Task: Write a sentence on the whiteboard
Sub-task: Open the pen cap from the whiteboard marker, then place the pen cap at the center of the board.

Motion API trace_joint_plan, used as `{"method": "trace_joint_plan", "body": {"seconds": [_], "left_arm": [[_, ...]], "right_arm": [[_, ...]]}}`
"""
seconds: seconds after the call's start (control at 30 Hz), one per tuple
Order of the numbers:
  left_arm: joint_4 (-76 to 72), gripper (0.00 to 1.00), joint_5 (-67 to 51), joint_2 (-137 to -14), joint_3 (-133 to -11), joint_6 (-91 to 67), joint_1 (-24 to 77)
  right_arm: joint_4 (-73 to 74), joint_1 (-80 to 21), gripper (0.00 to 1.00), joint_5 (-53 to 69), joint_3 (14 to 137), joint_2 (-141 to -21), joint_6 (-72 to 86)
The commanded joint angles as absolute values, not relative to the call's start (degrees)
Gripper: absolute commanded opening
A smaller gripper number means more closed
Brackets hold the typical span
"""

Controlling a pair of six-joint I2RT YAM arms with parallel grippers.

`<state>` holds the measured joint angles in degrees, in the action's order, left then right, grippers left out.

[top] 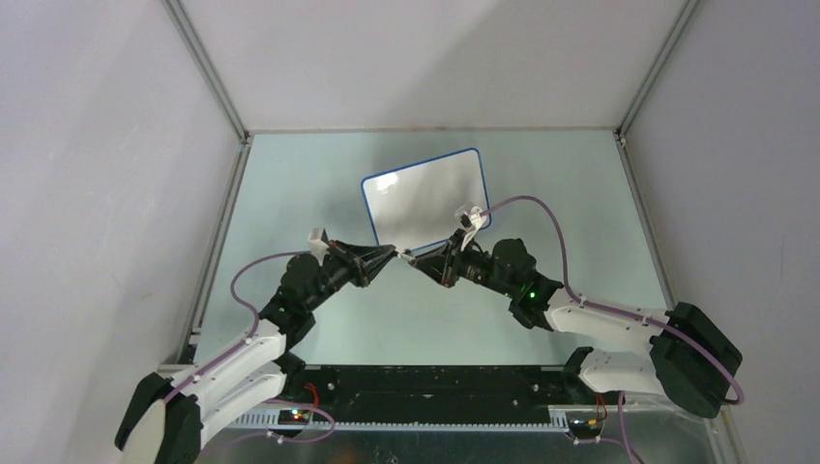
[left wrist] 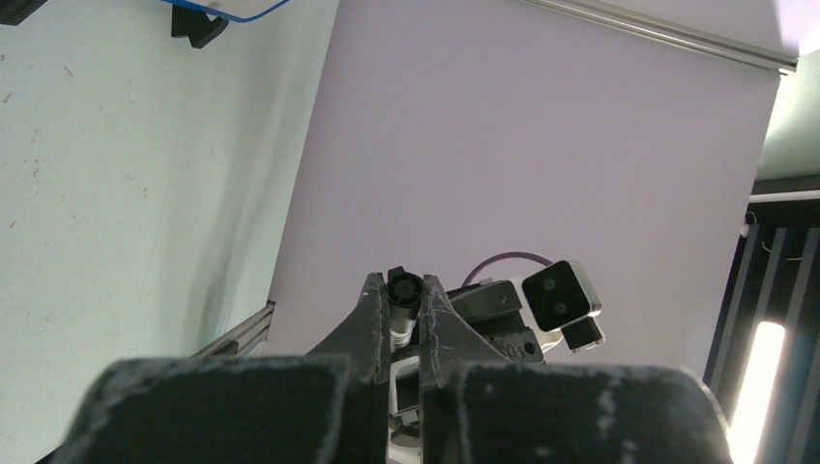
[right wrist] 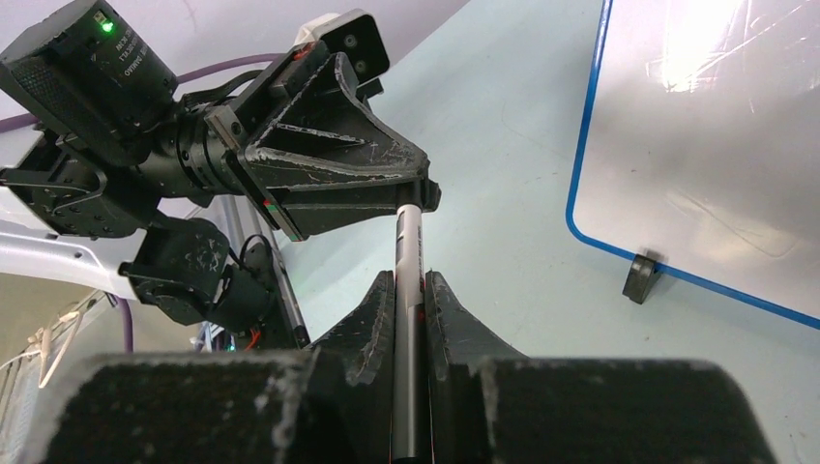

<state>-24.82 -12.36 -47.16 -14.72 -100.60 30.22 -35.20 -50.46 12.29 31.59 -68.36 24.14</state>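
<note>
The whiteboard (top: 425, 198), white with a thin blue frame, lies at the table's middle back. It also shows in the right wrist view (right wrist: 696, 145), and one corner shows in the left wrist view (left wrist: 227, 10). Its face shows only glare; the sentence is not in view. In front of the board's near edge, both grippers meet tip to tip on a slim marker (top: 406, 255). My left gripper (left wrist: 404, 295) is shut on the marker's black end (left wrist: 404, 288). My right gripper (right wrist: 410, 285) is shut on the grey barrel (right wrist: 408, 242), which runs up to the left gripper (right wrist: 418, 193).
A black clip foot (right wrist: 642, 277) sticks out under the board's near edge. Grey walls with metal corner rails (top: 208, 72) close in the table on three sides. A purple cable (top: 541, 208) arcs from the right wrist over the board's right corner.
</note>
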Motion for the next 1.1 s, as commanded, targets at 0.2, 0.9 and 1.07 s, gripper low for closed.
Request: {"method": "trace_joint_plan", "body": {"seconds": [0.2, 0.9, 1.07], "left_arm": [[-26.85, 0.0, -9.95, -42.49, -10.59, -103.14, 27.19], [4.75, 0.0, -2.74, -34.24, -20.35, -76.56, 18.72], [24.08, 0.0, 11.28, -31.07, -25.06, -63.03, 18.81]], "right_arm": [[-29.39, -50.3, 0.0, 11.13, 33.76, -64.13, 22.61], [-16.08, -42.45, 0.0, 7.44, 25.41, -43.83, 24.45], [-5.37, -40.62, 0.0, 2.43, 26.56, -37.51, 25.12]]}}
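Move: My left fingers are shut on the marker's cap. The marker's barrel, held in my right fingers, runs off from there, its middle about 5 cm to the left hand's right and 3 cm back, level with it. From my right hand the cap sits some 5 cm left and 2 cm ahead, at the same height. The whiteboard's middle is roughly 17 cm ahead of my left hand, 7 cm to its right and 14 cm lower. I pull my two hands apart along the marker, both grips staying shut. After both draw back a centimetre or two, the left hand jumps left and forward with the cap while the right goes right with the barrel. After a short pause both spread again, about 9 cm each in all, the left dipping partway and rolling its left side up some 25 degrees, the right turning slightly clockwise. ##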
